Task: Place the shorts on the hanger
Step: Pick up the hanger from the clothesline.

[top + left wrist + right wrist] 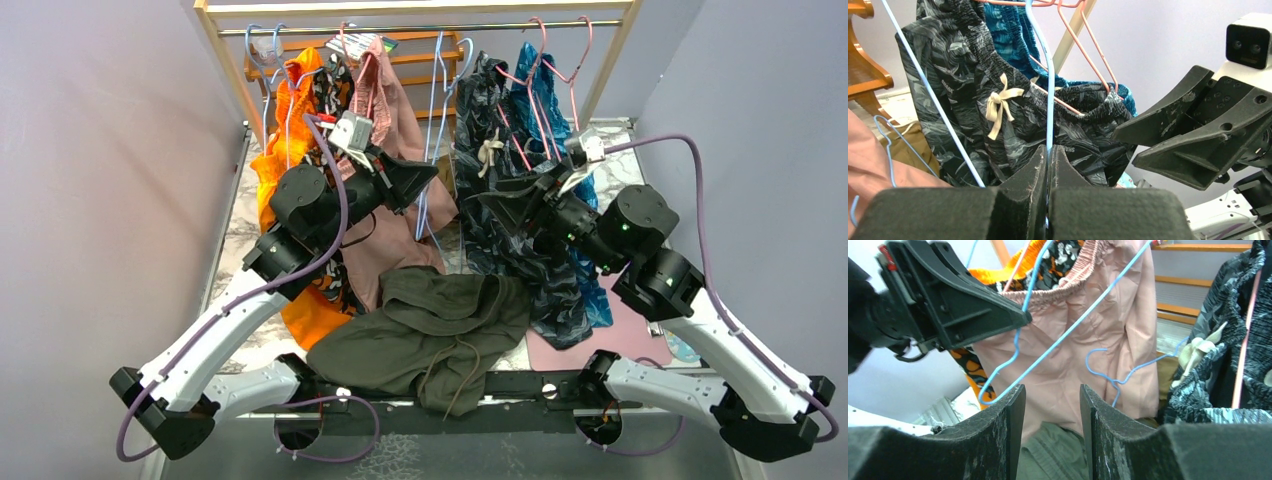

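Observation:
The olive-green shorts [430, 330] lie crumpled on the table's near edge, drawstring hanging off the front; their waistband [1048, 455] shows below my right fingers. The light-blue wire hanger [436, 120] is off the rail, held in the air. My left gripper [432, 176] is shut on its wire [1049, 100], which runs up from between the closed jaws [1049, 147]. My right gripper [486, 199] faces it from the right, open and empty [1050, 392], a short way from the hanger's lower side [1073, 325]. In the right wrist view the left gripper [1015, 317] sits at the upper left.
A wooden rack with a metal rail [420, 28] holds dusty-pink shorts [395, 120], an orange garment [285, 150], dark leaf-print shorts [490, 120], a teal garment [545, 90] and pink hangers [560, 70]. Another blue hanger [1118, 375] sits low before the pink shorts.

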Robot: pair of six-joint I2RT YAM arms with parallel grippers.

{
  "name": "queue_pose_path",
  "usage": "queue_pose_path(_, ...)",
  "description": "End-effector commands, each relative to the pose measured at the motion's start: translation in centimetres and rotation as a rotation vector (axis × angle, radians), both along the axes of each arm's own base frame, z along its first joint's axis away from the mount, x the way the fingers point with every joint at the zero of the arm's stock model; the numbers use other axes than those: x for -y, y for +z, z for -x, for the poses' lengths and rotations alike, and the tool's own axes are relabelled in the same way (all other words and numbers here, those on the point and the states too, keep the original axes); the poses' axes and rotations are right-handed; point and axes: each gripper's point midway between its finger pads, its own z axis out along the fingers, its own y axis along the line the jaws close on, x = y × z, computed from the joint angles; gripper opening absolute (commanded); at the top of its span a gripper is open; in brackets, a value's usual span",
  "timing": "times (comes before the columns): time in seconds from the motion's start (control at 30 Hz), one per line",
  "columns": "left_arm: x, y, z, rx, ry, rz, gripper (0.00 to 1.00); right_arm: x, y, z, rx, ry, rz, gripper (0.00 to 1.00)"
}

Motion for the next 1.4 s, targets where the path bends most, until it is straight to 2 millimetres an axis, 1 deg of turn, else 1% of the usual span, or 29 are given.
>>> queue_pose_path(0.0,0.4,1.8,1.2,0.024,-0.056,0.117,0.0,-0.8,3.3,0.8,0.053,0.056,-0.184,0.48)
queue_pose_path(0.17,1.9,1.0,1.8,0.023,-0.098,0.116,0.0,-2.1,4.5,-0.2,0.022,0.06,-0.264,0.51)
queue_pose_path(0.23,2.5,0.6,2.2,0.034,-0.101,0.102,0.0,-2.5,4.8,-0.9,0.005,0.047,-0.29,0.52)
queue_pose_path(0.33,3.1,0.1,2.7,0.046,-0.08,0.084,0.0,-2.9,4.7,-2.4,-0.032,-0.003,-0.319,0.52)
queue_pose_path(0.5,3.9,-0.6,3.7,0.071,-0.051,0.07,0.0,-2.5,4.3,-4.5,-0.077,-0.112,-0.366,0.52)
queue_pose_path(0.67,3.7,-1.4,3.6,0.069,-0.014,0.069,0.0,-2.6,4.2,-5.3,-0.084,-0.138,-0.39,0.52)
queue_pose_path(0.8,2.9,-2.1,3.2,0.06,0.036,0.071,0.0,-2.0,4.4,-5.9,-0.074,-0.186,-0.403,0.52)
queue_pose_path(0.9,2.5,-2.2,3.0,0.057,0.063,0.08,0.0,-1.8,4.2,-6.6,-0.08,-0.224,-0.388,0.52)
queue_pose_path(1.13,2.5,-2.7,3.3,0.046,0.058,0.084,0.0,-2.8,3.8,-7.8,-0.086,-0.24,-0.364,0.52)
queue_pose_path(1.37,2.6,-3.2,3.6,0.034,0.051,0.085,0.0,-3.5,4.4,-8.5,-0.07,-0.241,-0.375,0.49)
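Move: The blue hanger is already off the rod, its near arm pinched in the shut left fingers. Its neck, just under the hook, lies about 10 cm ahead of the right hand, 6 cm left and 8 cm above; from the left hand it is some 7 cm ahead, 2 cm right and 8 cm above. The black shark shorts hang about 12 cm straight ahead of the right hand and the pink shorts 10 cm ahead, 13 cm left, both roughly 8 cm lower. Forward and somewhat left, rising slightly, the open right hand reaches about 9 cm for the hanger's neck, rolling nearly 20 degrees so its left side lifts and swinging a little clockwise. The left hand keeps its pinch and brings the hanger down about 5 cm towards it, first swinging back and right, then easing partway forward and left again. ##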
